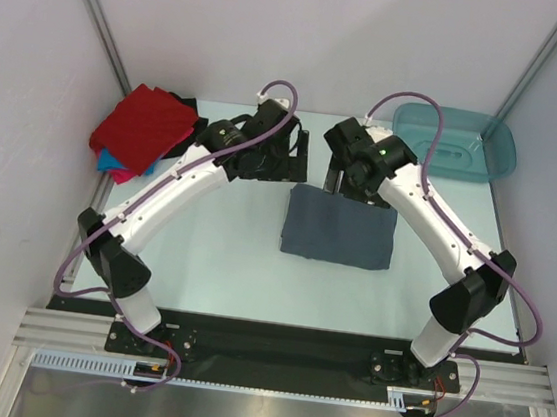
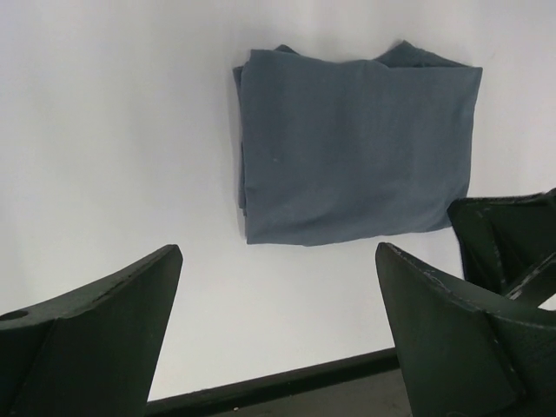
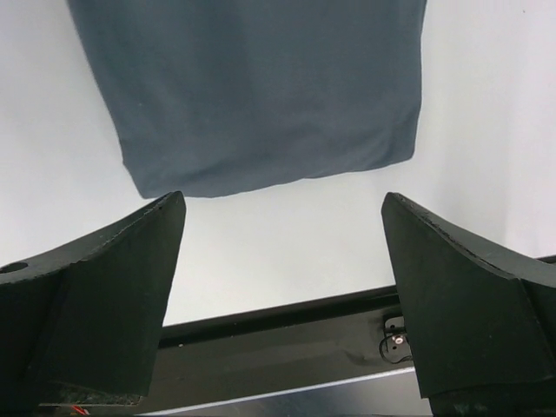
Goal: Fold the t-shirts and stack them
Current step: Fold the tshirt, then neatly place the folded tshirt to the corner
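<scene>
A slate grey-blue t-shirt (image 1: pixel 340 228) lies folded into a flat rectangle at the table's middle; it also shows in the left wrist view (image 2: pixel 356 148) and the right wrist view (image 3: pixel 261 87). A red t-shirt (image 1: pixel 142 125) tops a folded pile at the back left, with bright blue (image 1: pixel 111 160), pink (image 1: pixel 127 177) and black (image 1: pixel 184 105) edges showing under it. My left gripper (image 1: pixel 297 156) (image 2: pixel 278 252) hovers open just behind the grey-blue shirt's far left corner. Behind the shirt's far edge, my right gripper (image 1: pixel 348 184) (image 3: pixel 282 198) is open too. Nothing is between either pair of fingers.
A teal plastic tub (image 1: pixel 457 140) stands at the back right corner. White walls close in the table on the left, the back and the right. A black rail (image 1: pixel 273 344) carrying the arm bases runs along the near edge.
</scene>
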Available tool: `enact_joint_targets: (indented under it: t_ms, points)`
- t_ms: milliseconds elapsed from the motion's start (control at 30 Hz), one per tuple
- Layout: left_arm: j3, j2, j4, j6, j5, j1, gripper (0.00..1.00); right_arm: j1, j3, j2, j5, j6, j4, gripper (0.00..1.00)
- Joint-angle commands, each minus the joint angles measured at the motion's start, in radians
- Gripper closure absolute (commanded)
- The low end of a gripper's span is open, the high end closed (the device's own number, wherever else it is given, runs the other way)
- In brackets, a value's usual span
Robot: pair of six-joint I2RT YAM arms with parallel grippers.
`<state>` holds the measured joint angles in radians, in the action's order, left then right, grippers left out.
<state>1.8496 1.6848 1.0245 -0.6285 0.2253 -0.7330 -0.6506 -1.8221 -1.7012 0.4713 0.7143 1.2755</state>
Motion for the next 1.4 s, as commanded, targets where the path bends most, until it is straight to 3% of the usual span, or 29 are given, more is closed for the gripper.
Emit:
enact_joint_targets:
  t_ms: [0,400,567,867,1033,1167,1233,1300,1367]
  points:
    - [0.08,-0.065,0.029,-0.019,0.115,-0.045,0.0,-0.04,-0.055,0.026,0.092,0.037,-0.004,0.0]
    - [0.123,-0.023,-0.026,0.081,0.031,-0.049,0.0,0.008,-0.102,-0.064,-0.057,-0.018,-0.002,0.0]
    - [0.129,-0.005,-0.107,0.165,-0.093,-0.049,0.0,0.019,-0.109,-0.077,-0.054,-0.022,0.005,0.0]
    - [0.345,0.177,0.057,0.145,-0.124,-0.008,0.0,0.072,-0.131,-0.123,-0.083,-0.049,0.022,0.0]
    - [0.365,0.236,0.04,0.154,-0.172,0.004,0.0,0.103,-0.117,-0.135,-0.059,-0.061,0.038,0.0]
    - [0.237,0.239,-0.039,0.199,-0.161,0.023,0.0,0.161,-0.037,-0.114,-0.016,-0.084,0.016,0.0]
    - [0.154,0.222,-0.108,0.187,-0.263,0.055,0.0,0.196,-0.002,-0.075,-0.005,-0.082,-0.007,0.0]
    - [-0.027,0.188,-0.217,0.178,-0.395,0.128,0.0,0.261,0.048,-0.039,-0.029,-0.096,-0.034,0.0]
    - [-0.233,0.109,-0.41,0.142,-0.441,0.177,0.0,0.302,0.072,0.021,-0.078,-0.117,-0.086,0.0]
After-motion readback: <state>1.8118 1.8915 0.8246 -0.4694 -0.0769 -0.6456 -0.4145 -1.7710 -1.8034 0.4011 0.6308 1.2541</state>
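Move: The folded dark t-shirt lies flat, its middle some 13 cm to the right of my left hand, about level with it fore and aft and roughly 24 cm below. From my right hand, its middle is about 2 cm to the left, level fore and aft, and some 21 cm below. The teal bin stands about 26 cm to the right of my right hand and 25 cm farther out; the red t-shirt stack is some 40 cm to the left of my left hand and 20 cm ahead. I lift my left hand about 4 cm, swing it right and forward towards the folded t-shirt, then drop it quickly, ending roughly 8 cm below where it began and turned slightly clockwise. My right hand barely shifts at first, then slides some 8 cm right towards the shirt's right side, sinking about 5 cm and edging forward as its fingers tip back under. Both grippers stay wide open, still clear of the cloth. ##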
